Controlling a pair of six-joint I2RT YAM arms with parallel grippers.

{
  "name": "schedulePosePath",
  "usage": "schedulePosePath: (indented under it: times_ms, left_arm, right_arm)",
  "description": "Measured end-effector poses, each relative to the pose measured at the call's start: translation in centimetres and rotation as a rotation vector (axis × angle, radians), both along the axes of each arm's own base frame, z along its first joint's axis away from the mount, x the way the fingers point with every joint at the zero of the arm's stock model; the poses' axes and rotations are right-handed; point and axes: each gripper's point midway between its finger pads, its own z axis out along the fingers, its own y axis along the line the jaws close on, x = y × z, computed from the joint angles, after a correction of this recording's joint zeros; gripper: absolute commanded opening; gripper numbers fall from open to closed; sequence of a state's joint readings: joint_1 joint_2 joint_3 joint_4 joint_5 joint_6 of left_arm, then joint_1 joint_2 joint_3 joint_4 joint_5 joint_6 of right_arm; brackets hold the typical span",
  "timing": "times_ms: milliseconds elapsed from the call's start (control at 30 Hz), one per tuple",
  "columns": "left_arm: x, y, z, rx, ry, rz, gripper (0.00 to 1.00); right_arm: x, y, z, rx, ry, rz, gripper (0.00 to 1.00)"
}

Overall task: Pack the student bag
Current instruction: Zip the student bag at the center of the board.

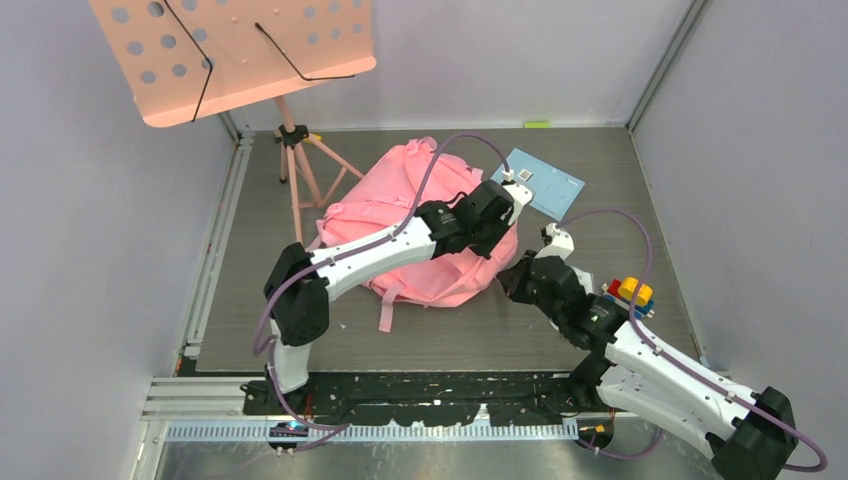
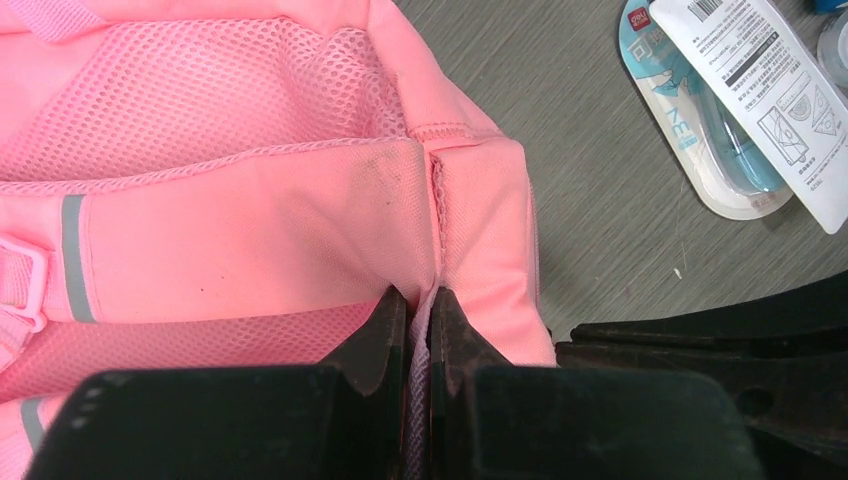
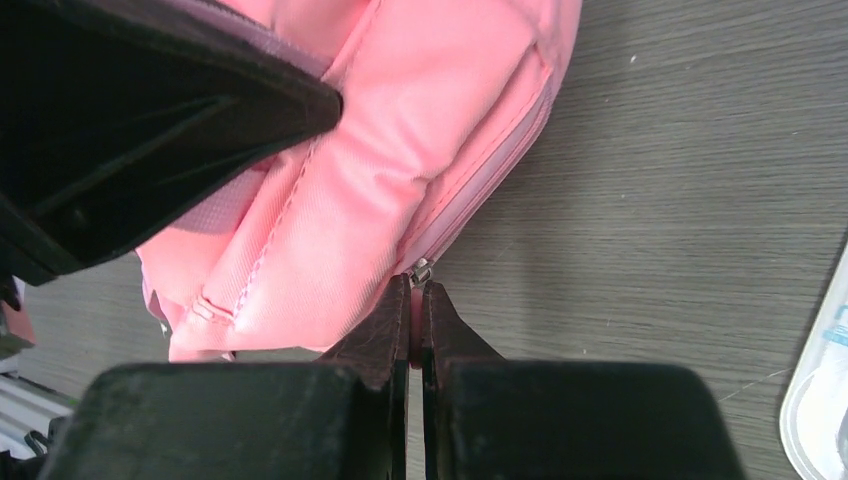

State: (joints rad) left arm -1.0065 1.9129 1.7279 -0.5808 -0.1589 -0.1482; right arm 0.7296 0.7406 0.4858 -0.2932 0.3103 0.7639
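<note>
The student bag (image 1: 400, 215), a soft pink backpack, lies in the middle of the table; its mesh side pocket (image 2: 220, 90) and a grey reflective strip (image 2: 72, 255) show in the left wrist view. My left gripper (image 2: 420, 305) reaches over the bag's right end and is shut on a fold of pink fabric and pale lining at a seam. My right gripper (image 3: 416, 295) sits low at the bag's near right corner (image 3: 330, 240), shut on the small metal zip pull at the end of the zip line. The left arm's black body fills the upper left of the right wrist view.
A salmon-pink perforated music stand (image 1: 240, 50) on a tripod stands at the back left. A light blue sheet (image 1: 545, 182) lies beyond the bag, and packaged stationery (image 2: 720, 110) lies under the right arm. Coloured blocks (image 1: 630, 292) sit by the right arm.
</note>
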Motion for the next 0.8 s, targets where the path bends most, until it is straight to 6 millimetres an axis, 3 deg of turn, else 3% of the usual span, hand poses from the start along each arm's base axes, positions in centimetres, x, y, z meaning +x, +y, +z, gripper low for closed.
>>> schedulePosePath:
  times_ms: [200,267,433,500,567,700,800]
  left_arm:
    - [0.6,-0.2,0.4,-0.006,-0.034,-0.009,0.04]
    - [1.0,-0.4,0.7,-0.017,-0.051,0.001,0.18]
    - [2.0,0.0,1.0,-0.032,-0.098,0.010,0.65]
    - [2.0,1.3,1.3,-0.039,-0.119,0.020,0.78]
    - [1.6,2.8,2.1,-0.057,-0.139,0.027,0.84]
    - [-0.9,7.7,4.7,-0.106,-0.176,0.033,0.88]
    - [-3.1,10.3,6.6,-0.171,-0.196,0.017,0.88]
  right_arm:
    - [-0.3,1.5,-1.1,-0.002,0.016,0.052,0.00]
    - [-0.5,2.0,-1.4,-0.005,0.023,0.070,0.00]
    - [-0.4,1.7,-1.4,0.004,0.023,0.032,0.00]
    - [-0.5,1.3,-1.5,0.001,0.031,0.006,0.00]
    - [-0.6,1.0,-1.4,0.008,0.030,-0.011,0.00]
    - [-0.7,0.4,-1.7,0.001,0.037,-0.042,0.01]
    - [-0.8,0.1,-2.0,-0.005,0.048,-0.056,0.00]
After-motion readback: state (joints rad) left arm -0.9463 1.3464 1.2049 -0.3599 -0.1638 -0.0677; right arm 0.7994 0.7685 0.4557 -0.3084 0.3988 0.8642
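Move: The left fingers are shut on the near right edge of the student bag, whose middle lies about 12 cm left, 6 cm ahead and 6 cm below. The right fingers already hold the zipper pull, about 6 cm back, 3 cm left and 4 cm below the left hand. From the right hand, the blister pack lies some 13 cm right and 2 cm back, and the blue folder about 20 cm ahead and 7 cm right, both about 7 cm lower. Left hand opens off the bag's edge, swinging about 10 cm left and up; right keeps the zipper pull, sinking slightly. ##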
